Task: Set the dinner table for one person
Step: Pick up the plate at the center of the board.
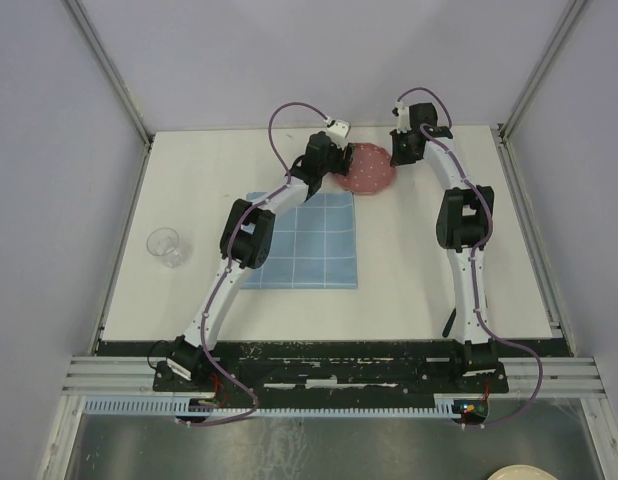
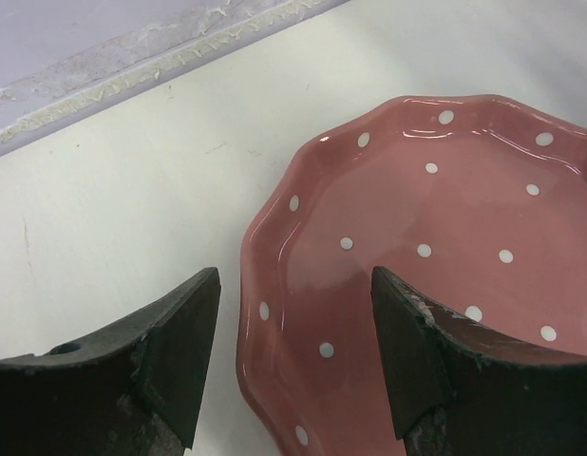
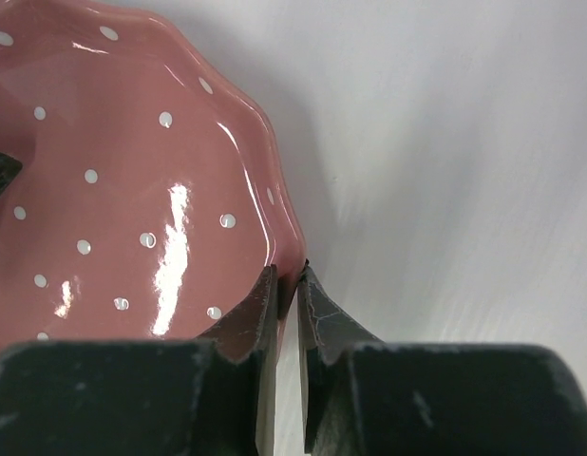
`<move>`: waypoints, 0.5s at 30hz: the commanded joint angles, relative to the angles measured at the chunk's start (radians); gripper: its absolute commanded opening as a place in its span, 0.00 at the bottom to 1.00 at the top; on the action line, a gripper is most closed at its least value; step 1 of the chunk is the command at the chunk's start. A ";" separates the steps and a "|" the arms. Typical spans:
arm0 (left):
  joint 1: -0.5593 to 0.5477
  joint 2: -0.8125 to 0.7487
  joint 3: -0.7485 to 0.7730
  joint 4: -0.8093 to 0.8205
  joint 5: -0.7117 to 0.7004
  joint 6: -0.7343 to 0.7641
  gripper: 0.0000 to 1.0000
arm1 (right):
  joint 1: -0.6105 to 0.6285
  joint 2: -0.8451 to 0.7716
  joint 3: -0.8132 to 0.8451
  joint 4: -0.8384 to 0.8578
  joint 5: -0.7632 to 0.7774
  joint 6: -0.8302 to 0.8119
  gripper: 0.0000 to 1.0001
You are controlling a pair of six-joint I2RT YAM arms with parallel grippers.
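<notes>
A pink scalloped plate with white dots (image 1: pixel 367 168) (image 2: pixel 436 275) (image 3: pixel 123 190) lies at the far middle of the white dinner table (image 1: pixel 429 270). My right gripper (image 1: pixel 401 152) (image 3: pixel 287 285) is shut on the plate's right rim, one finger inside the rim and one outside. My left gripper (image 1: pixel 334 158) (image 2: pixel 295 351) is open, its jaws straddling the plate's left rim without touching it. A blue grid-patterned placemat (image 1: pixel 309 240) lies flat near the table's middle, just in front of the plate.
A clear glass (image 1: pixel 165 246) stands at the left side of the table. The back wall edge (image 2: pixel 132 57) runs close behind the plate. A pale round dish (image 1: pixel 521 473) shows below the table's near edge at bottom right.
</notes>
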 commanded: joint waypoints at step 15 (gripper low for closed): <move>-0.005 -0.075 0.034 -0.015 0.049 0.029 0.03 | -0.002 -0.065 -0.046 -0.022 0.058 -0.001 0.01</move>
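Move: The plate lies with its middle about 7 cm to my left hand's right, roughly level with it in reach and some 2 cm lower; its left rim is already between my open left fingers. The blue cloth's middle is some 20 cm back and 11 cm left of that hand. From my right hand, still pinching the right rim, the plate's middle is about 8 cm left, 2 cm back and a little lower. I shut my left fingers from wide open to pinch the plate's left rim between the pads, the hand staying put but for a shift of about half a centimetre to the left. My right hand keeps its pinch on the opposite rim and draws it about 1 cm to the right, with no lift. ##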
